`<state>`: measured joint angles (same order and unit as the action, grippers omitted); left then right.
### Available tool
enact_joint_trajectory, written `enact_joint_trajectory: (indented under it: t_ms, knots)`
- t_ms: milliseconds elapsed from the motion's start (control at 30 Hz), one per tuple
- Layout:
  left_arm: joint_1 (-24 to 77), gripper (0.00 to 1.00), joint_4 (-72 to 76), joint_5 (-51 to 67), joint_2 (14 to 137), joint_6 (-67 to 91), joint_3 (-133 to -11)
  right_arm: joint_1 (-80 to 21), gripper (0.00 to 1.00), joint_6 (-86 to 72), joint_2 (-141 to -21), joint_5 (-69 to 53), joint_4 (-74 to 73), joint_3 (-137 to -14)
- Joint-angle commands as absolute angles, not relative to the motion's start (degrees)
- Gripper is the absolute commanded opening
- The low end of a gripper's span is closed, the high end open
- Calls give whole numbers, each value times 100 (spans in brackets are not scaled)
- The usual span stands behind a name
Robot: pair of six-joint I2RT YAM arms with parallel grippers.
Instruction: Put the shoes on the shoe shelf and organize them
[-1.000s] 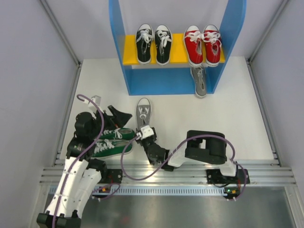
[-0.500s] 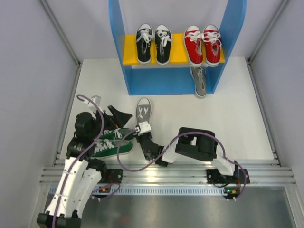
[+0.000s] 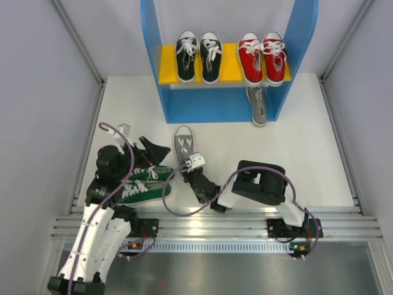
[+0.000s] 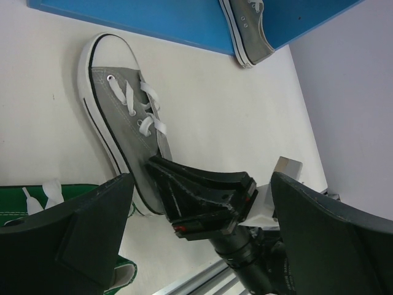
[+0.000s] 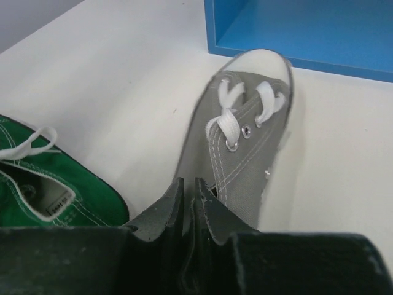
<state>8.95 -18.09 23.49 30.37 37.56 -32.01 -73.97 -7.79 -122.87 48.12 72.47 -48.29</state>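
Observation:
A grey shoe [image 3: 182, 142] lies on the table in front of the shoe shelf [image 3: 155, 67], toe toward it. My right gripper [image 3: 189, 165] is shut on the canvas wall at its heel; the right wrist view shows the fingers [image 5: 209, 212] pinched on the grey shoe [image 5: 245, 153]. My left gripper [image 3: 152, 155] is open and empty above the green pair [image 3: 145, 183]; in the left wrist view it [image 4: 201, 179] frames the grey shoe [image 4: 120, 114]. The second grey shoe [image 3: 258, 104] sits on the shelf's blue base. A black pair [image 3: 198, 56] and a red pair [image 3: 263, 56] stand on the yellow board.
The green shoes lie side by side at the near left, close to the held shoe's heel [image 5: 55, 184]. The blue base [image 5: 307, 31] is just beyond the grey shoe's toe. A metal rail [image 3: 215, 224] runs along the near edge. Grey walls stand on both sides.
My right gripper has moved forward with the grey shoe's heel in it. The shoe has slid slightly left and toward the shelf. The left arm has not moved.

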Motion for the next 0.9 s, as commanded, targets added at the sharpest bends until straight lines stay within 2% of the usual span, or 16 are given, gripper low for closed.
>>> enact_joint_trajectory:
  t_ms: [0, 233, 567, 600, 633, 667, 867]
  knots:
    - [905, 99, -1608, 2347, 2988, 3700, -3278, -7137, 0, -572, -11805, 4571, 7312, -4001]
    - [896, 99, -1600, 2320, 3067, 3718, -3278, -6891, 0, -256, -10514, 3552, 7049, -2691]
    - [897, 99, -1600, 2338, 3068, 3700, -3278, -6776, 0, -61, -9923, 2928, 6997, -2399]
    - [896, 99, -1608, 2320, 3041, 3709, -3278, -6768, 2, -53, -9914, 2875, 6918, -2443]
    - [896, 99, -1608, 2312, 3032, 3709, -3261, -6759, 22, -53, -9914, 2839, 6699, -2556]
    - [896, 99, -1600, 2312, 3041, 3709, -3269, -6741, 30, -53, -9984, 2752, 6610, -2610]
    - [896, 99, -1608, 2320, 3015, 3709, -3278, -6776, 43, -430, -10143, 2899, 7022, -2426]
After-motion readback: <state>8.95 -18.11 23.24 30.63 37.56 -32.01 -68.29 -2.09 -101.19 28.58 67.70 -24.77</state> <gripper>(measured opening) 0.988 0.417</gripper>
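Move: At the rear of the loose grey shoe, the right hand has its nearly shut fingers on the upper; the shoe's middle lies about 8 cm ahead and some 2 cm lower. The nearer-to-shelf green shoe lies about 16 cm to this hand's left, level with it; the other green shoe is as far left and 8 cm back. From the left hand, the grey shoe is roughly 4 cm ahead, 11 cm right and 16 cm below. Dragging the grey shoe by its rear upper, the right hand sweeps about 8 cm to its right, away from the green shoes, and eases back a little as its wrist turns some 15 degrees counter-clockwise and rolls with its left side dipping. It slows nearly to a stop, then the fingers open partway, still at the heel end. ##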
